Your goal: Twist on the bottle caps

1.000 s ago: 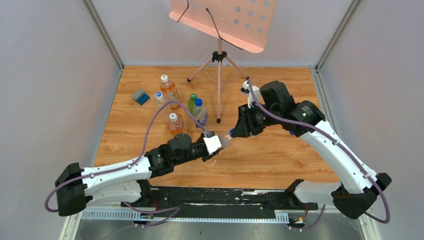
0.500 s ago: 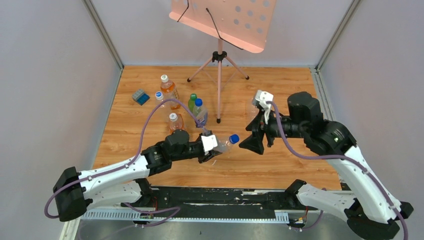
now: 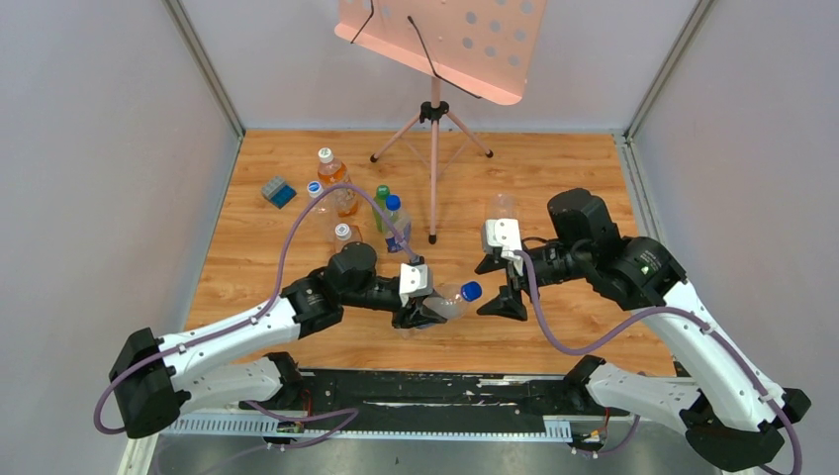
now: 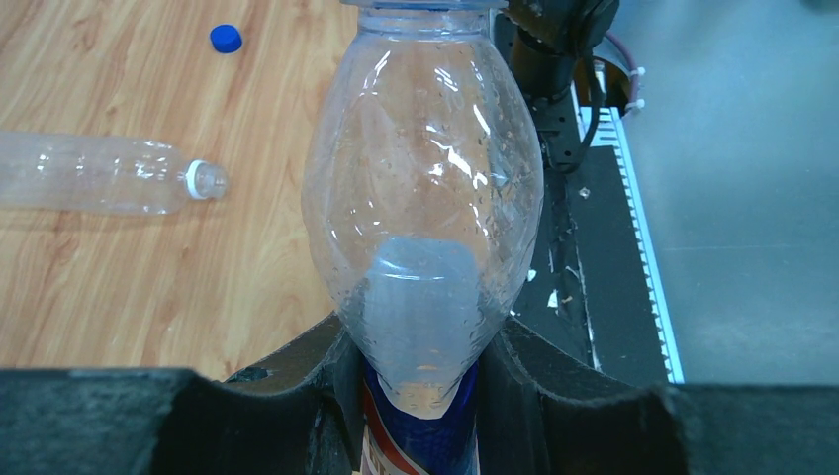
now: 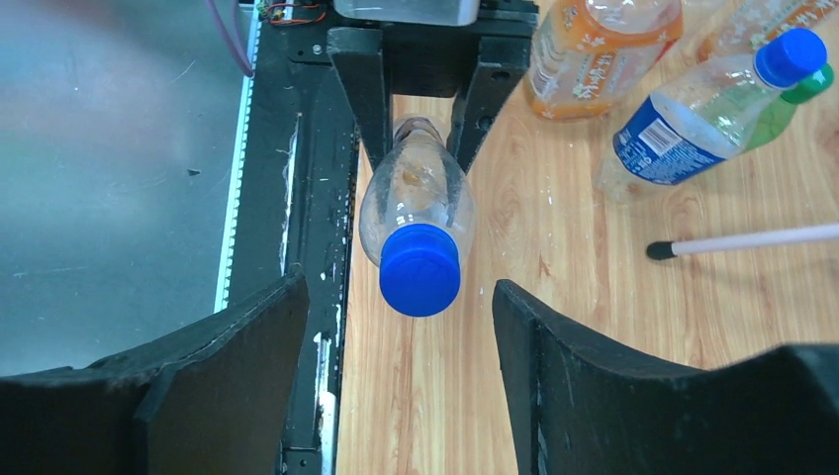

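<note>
My left gripper [image 3: 420, 307] is shut on the lower body of a clear bottle [image 3: 447, 299], held level with its neck pointing right. A blue bottle cap [image 3: 471, 291] sits on that neck. The left wrist view shows the bottle [image 4: 420, 178] wedged between the jaws [image 4: 420, 396]. My right gripper [image 3: 498, 287] stands open just right of the cap, not touching it. In the right wrist view the cap [image 5: 419, 268] faces my open right gripper [image 5: 399, 327]. A loose blue cap [image 4: 226, 39] lies on the table beyond an uncapped clear bottle [image 4: 89, 186].
Several capped bottles stand at the back left: an orange one [image 3: 336, 178], a blue-capped one [image 3: 396, 220] and a green one [image 3: 380, 203]. A blue-grey block [image 3: 278, 191] lies left of them. A pink music stand [image 3: 433, 129] rises at the back centre.
My right gripper let go of the blue cap, opened and moved slightly toward the front edge. The left arm carried the capped bottle slightly nearer the front edge.
</note>
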Tool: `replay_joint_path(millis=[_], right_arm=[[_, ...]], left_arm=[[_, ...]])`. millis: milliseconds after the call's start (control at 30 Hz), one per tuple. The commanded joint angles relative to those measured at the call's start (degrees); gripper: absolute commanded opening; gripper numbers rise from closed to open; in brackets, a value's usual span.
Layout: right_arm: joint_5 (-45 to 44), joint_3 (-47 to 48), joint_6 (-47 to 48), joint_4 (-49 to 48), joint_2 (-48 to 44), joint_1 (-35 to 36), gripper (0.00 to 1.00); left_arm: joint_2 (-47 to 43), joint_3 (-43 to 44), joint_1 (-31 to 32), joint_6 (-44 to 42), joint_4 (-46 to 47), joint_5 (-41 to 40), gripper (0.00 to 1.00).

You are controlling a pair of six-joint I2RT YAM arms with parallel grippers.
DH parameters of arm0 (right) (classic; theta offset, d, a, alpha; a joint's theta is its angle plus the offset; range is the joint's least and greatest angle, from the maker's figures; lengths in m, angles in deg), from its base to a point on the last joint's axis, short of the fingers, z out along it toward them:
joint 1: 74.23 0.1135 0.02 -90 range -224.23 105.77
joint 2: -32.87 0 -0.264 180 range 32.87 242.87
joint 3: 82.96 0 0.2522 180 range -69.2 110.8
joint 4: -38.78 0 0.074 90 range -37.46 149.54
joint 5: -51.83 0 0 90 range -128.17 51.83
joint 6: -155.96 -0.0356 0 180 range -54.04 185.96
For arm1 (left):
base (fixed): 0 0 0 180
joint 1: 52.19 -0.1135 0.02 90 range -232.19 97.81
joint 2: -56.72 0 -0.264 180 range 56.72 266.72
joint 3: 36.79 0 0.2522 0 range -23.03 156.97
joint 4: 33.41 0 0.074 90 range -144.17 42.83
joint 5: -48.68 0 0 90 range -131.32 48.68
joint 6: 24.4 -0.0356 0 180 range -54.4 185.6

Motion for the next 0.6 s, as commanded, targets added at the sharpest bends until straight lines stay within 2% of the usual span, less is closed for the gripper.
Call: replay_joint_path(millis=[0, 267, 567], right_arm=[[5.4, -0.61, 5.3, -2.51, -0.72, 0.34, 0.69], [5.31, -1.34, 6.23, -3.43, 0.01, 0.36, 0.65], [4.21, -1.81, 2.45, -3.55, 1.62, 0.36, 0.43]], left_arm=[[0.84, 3.03, -0.38, 1.14, 2.02, 3.65, 0.1], [1.23, 3.44, -0.38, 1.8, 2.65, 3.74, 0.1], [1.06, 3.68, -0.38, 0.75, 3.34, 1.17, 0.1]])
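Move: The blue cap on the Pepsi bottle in my left hand sits between my open right fingertips, about 2 cm left and 1 cm below my right hand point. From that hand, the clear bottle lying on the table is some 24 cm ahead, 7 cm right and 27 cm below; the standing blue-capped bottle is 20 cm ahead, 18 cm left, 18 cm below. From my left hand the cap is about 8 cm right, 4 cm ahead and 7 cm above. I ease my right hand about 1 cm left and down over the cap, turning the wrist some 5 degrees counter-clockwise, and then close the fingers partway around its rim, from well open to about half open. My left hand keeps its grip on the bottle and holds it up to the right hand nearly still, its fingers pointing right. ##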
